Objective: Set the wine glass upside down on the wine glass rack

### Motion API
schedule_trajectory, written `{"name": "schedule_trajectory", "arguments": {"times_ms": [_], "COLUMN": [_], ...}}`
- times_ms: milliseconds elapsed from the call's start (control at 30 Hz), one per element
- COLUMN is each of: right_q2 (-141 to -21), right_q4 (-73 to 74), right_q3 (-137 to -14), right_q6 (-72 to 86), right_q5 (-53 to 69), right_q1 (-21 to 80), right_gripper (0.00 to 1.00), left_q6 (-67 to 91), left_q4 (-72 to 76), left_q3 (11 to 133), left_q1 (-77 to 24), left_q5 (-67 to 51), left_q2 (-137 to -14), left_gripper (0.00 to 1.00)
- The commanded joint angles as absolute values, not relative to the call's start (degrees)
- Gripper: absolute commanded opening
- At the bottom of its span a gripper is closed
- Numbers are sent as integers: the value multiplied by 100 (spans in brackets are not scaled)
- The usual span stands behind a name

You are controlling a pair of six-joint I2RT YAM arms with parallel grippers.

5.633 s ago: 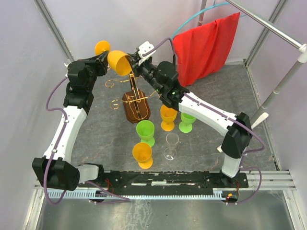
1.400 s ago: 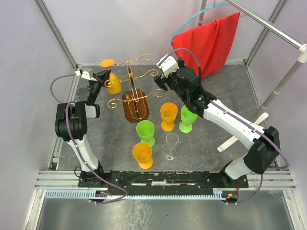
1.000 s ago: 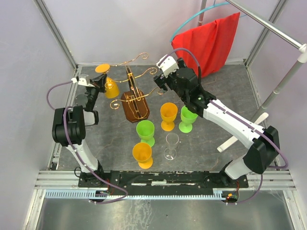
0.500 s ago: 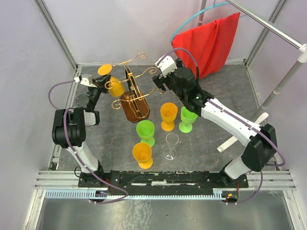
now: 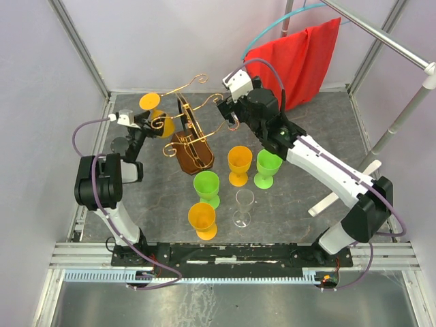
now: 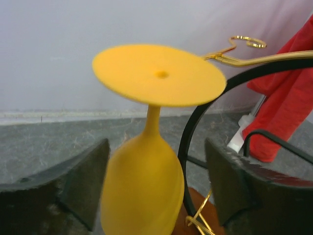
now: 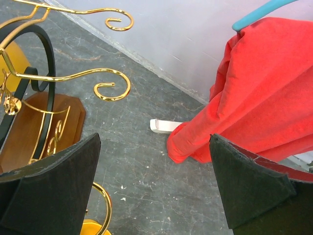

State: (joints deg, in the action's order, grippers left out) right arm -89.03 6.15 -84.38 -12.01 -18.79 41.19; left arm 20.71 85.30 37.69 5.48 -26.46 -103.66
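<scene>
An orange wine glass hangs upside down, foot on top, between the fingers of my left gripper. The jaws are open, with a gap on each side of the bowl. A gold arm of the wine glass rack meets the foot's rim. In the top view the glass is at the left of the rack, whose brown base and gold arms lean over, and the left gripper is beside it. My right gripper stands open and empty at the rack's right; the rack's gold curls show left of it.
In front of the rack stand two green glasses, two orange ones and a clear one. A red cloth hangs at the back right, also seen from the right wrist. A white pole leans at right.
My left gripper has opened from shut on the orange glass. The rack has tipped and shifted a little. The right gripper has moved to the right and lower.
</scene>
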Motion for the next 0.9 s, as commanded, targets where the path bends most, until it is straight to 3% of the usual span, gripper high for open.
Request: {"name": "schedule_trajectory", "arguments": {"times_ms": [0,33,333,500,867], "right_q2": [-8904,-8915,-9390,-9566,-9854], "right_q4": [794,824,2182,2564,4070], "right_q3": [-8867,-8921,-10282,-10775,-11535], "right_q6": [-874,-837,-146,-9,535], "right_q5": [-2027,-2018,-1732,-1718,-2014], "right_q1": [4105,4101,3774,3659,3168], "right_gripper": [100,100,100,100,100], "left_q6": [1937,1942,1868,1614,1101], "left_q4": [8688,8679,8040,7542,4484], "left_q3": [3524,3472,3053,2834,3055], "left_q1": [553,565,829,973,1033], "left_q5": [-2613,-2594,-2392,-1628,215], "left_q2": [-10016,-9981,-9490,-9014,-7240], "left_gripper": [93,100,99,99,99]}}
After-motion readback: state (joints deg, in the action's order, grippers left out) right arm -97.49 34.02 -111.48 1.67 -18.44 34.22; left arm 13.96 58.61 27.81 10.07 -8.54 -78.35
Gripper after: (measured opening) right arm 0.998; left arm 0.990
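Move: The orange glass, already upside down on the rack's left side, lies about 3 cm ahead of the left hand, 1 cm to its right and roughly level. The rack's wooden base is some 12 cm right of this hand, 7 cm back and 18 cm lower. From the right hand, the standing orange glass lies about 14 cm back, 1 cm left and 26 cm below; the green glass stands some 9 cm to the right of it. The hanging orange glass is left to the rack: the left fingers, already most of the way apart, open fully as the hand dips slightly and backs off about 5 cm, then sweeps some 8 cm left, turning about 25 degrees counter-clockwise. The open, empty right hand rises and goes forward, then swings right, away from the rack, tipping its fingers downward. ##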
